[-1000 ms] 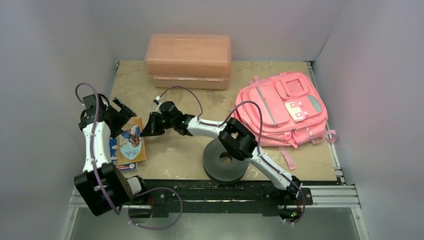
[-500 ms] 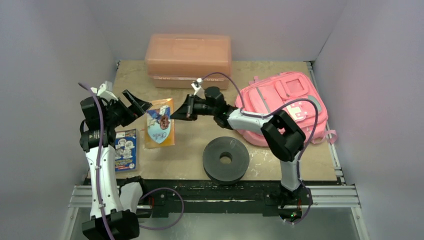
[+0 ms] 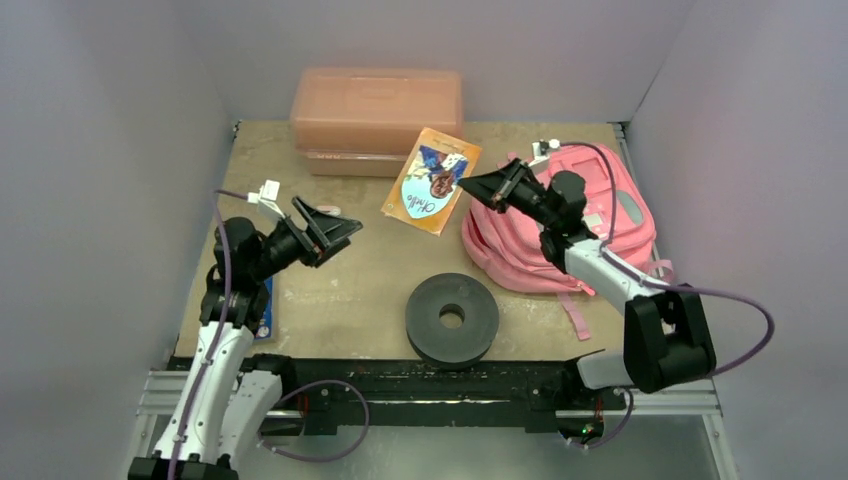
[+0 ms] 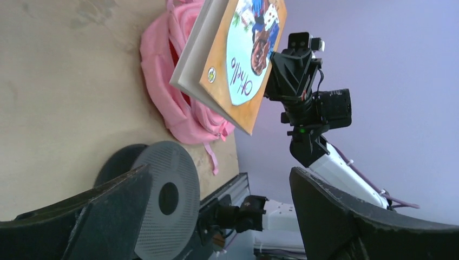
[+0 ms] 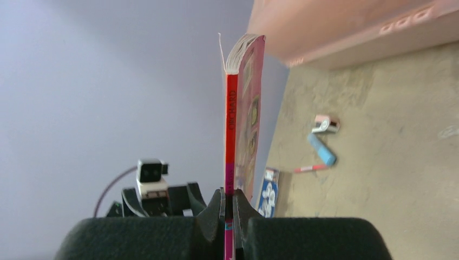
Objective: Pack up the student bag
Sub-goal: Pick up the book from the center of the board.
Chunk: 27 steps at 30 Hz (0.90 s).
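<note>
The pink student bag (image 3: 510, 255) lies at the back right of the table and also shows in the left wrist view (image 4: 168, 70). My right gripper (image 3: 470, 186) is shut on an orange picture book (image 3: 432, 180), which hangs in the air just left of the bag. The right wrist view has the book's red spine (image 5: 231, 124) pinched between the jaws of that gripper (image 5: 229, 197). My left gripper (image 3: 335, 228) hovers over the table's left side. It stands open and empty (image 4: 219, 170), facing the book's cover (image 4: 238, 59).
A salmon plastic box (image 3: 377, 118) stands at the back centre. A black disc (image 3: 451, 318) lies near the front middle. A blue book (image 3: 262, 305) lies flat at the left edge. A blue marker (image 5: 322, 150) and a thin pen (image 5: 311, 168) lie on the table.
My right gripper has carried the orange book from the left side up and rightward to beside the bag. The left arm has swung toward the table's middle, its jaws staying open.
</note>
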### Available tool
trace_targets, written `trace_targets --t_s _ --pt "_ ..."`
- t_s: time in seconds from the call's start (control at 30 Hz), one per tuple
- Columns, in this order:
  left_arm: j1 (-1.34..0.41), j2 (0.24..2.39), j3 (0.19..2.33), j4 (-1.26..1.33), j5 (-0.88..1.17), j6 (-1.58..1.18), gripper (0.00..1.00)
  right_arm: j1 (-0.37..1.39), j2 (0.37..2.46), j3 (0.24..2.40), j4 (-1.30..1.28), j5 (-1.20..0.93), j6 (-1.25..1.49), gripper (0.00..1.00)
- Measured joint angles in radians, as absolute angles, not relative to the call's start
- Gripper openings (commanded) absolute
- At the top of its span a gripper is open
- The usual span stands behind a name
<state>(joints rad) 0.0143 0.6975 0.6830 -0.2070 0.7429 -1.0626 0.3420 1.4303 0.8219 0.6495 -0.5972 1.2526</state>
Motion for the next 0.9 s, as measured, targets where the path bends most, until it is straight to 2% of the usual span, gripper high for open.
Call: trace_targets --t_s 0.13,0.27,0.37,0.57,0.77,0.83,0.9 --pt "-0.207 0.726 0.624 -0.048 0.607 -1.168 0.97 0.247 1.332 0.735 0.688 -0.592 1.326 0.00" --pt "-0.413 0.843 0.622 0.131 0.467 -1.229 0.93 0.242 1.310 0.696 0.752 -0.595 1.427 0.00" --pt "-0.520 0.954 0.623 0.262 0.380 -1.258 0.85 0.245 1.322 0.669 0.847 -0.595 1.525 0.00" --pt "-0.622 1.116 0.625 0.491 0.227 -1.322 0.70 0.245 1.327 0.575 0.998 -0.593 1.677 0.00" --pt "-0.682 1.205 0.650 0.654 0.074 -1.353 0.42 0.245 1.290 0.511 1.010 -0.569 1.710 0.00" --pt "-0.696 1.213 0.651 0.676 0.034 -1.359 0.28 0.245 1.267 0.500 1.004 -0.567 1.710 0.00" --pt "-0.702 1.213 0.652 0.680 0.009 -1.364 0.09 0.245 1.241 0.499 0.984 -0.566 1.698 0.00"
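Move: The left hand, open and empty, has the book about 11 cm ahead and 18 cm to its right, roughly level with it. From that hand the pink bag lies some 47 cm right, 14 cm ahead and 20 cm lower, and the dark round disc about 25 cm right, 10 cm back and 24 cm below. The right hand already pinches the book, whose middle is some 6 cm to its left, neither ahead nor back, about level. Rightward first, about 15 cm, then some 5 cm forward, the left hand reaches the book's page edge, rolling so its left side dips and closing its wide-open fingers around that edge to about a third open. The right hand keeps its pinch on the spine side, easing right and then back, its left side rising some 20 degrees. ##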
